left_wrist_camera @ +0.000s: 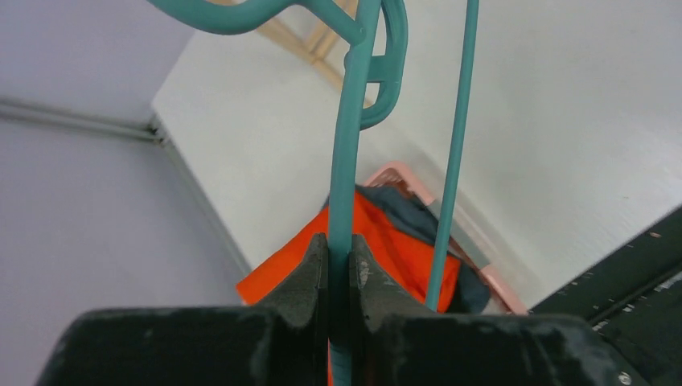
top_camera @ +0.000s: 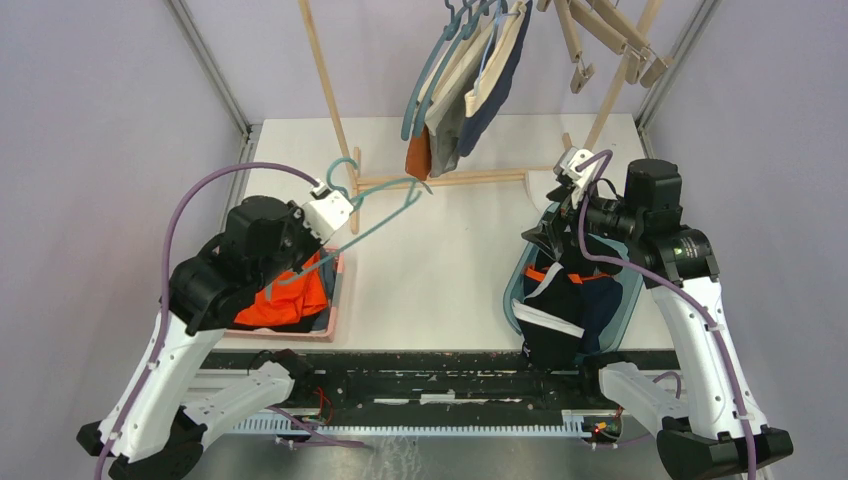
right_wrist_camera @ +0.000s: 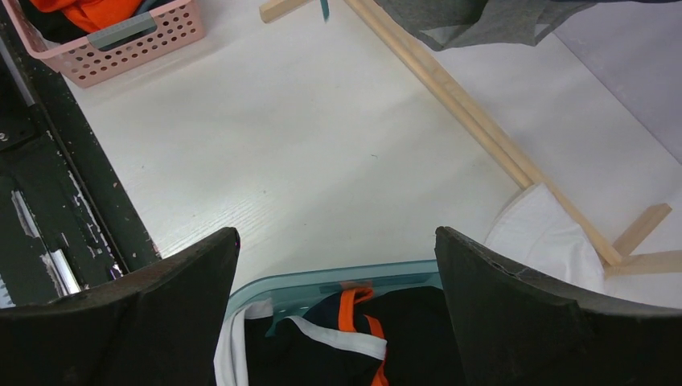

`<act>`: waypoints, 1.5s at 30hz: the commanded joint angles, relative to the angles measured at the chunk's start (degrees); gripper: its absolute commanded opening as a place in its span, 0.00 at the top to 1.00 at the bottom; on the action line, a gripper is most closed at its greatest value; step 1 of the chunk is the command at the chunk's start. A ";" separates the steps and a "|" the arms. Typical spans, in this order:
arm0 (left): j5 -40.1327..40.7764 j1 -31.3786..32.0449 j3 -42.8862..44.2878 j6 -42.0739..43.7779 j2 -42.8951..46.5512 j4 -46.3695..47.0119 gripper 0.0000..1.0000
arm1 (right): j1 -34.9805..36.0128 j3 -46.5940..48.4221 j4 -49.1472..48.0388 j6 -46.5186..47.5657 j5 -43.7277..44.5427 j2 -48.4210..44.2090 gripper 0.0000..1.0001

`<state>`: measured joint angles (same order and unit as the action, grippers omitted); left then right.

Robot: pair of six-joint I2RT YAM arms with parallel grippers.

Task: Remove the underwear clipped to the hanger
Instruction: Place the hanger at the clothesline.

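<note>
My left gripper is shut on the thin rod of a bare teal hanger, held above the table's left side; in the left wrist view both pads press on the hanger. Underwear in cream, grey, navy and orange hangs on teal hangers from the wooden rack. Over the blue-green bin my right gripper stands open and empty. The bin holds black and navy underwear with white and orange waistbands. Grey underwear hangs at the top.
A pink basket with bright orange cloth stands at the near left, under the hanger. The rack's wooden base bar crosses the table behind the bin, with a white pad at its foot. Wooden clip hangers hang at the top right.
</note>
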<state>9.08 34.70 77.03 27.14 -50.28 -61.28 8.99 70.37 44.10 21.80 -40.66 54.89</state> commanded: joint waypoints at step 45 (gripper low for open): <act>14.67 -5.29 42.08 8.91 -35.79 25.28 0.97 | 0.40 -1.26 -1.90 -1.02 -3.60 -0.51 0.00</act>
<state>23.57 30.55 112.97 33.76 -83.37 -38.92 9.02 69.17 43.77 21.26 -42.11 55.20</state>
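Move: The left hand already holds the empty teal hanger; the free stretch of clothesline rail lies about 24 cm ahead, 9 cm to its right and 25 cm above. The rack's left pole is some 23 cm ahead and 2 cm right, its middle about 3 cm lower. The hanging clothes are roughly 24 cm ahead, 22 cm right and 12 cm up; the orange-filled basket sits level, 8 cm left and 28 cm below. From the right hand, that rail spot is about 21 cm ahead, 30 cm left and 25 cm up. Keeping its pinch on the empty hanger, the left hand first swings about 6 cm left as it starts forward, then comes back rightward and climbs while still reaching out, ending some 17 cm farther forward and 17 cm higher, close to the rack's rail and left of the hanging clothes. The wrist turns counter-clockwise early on and tips the fingers up by roughly 25 degrees, bringing them from a steep downward slant to nearly level. ##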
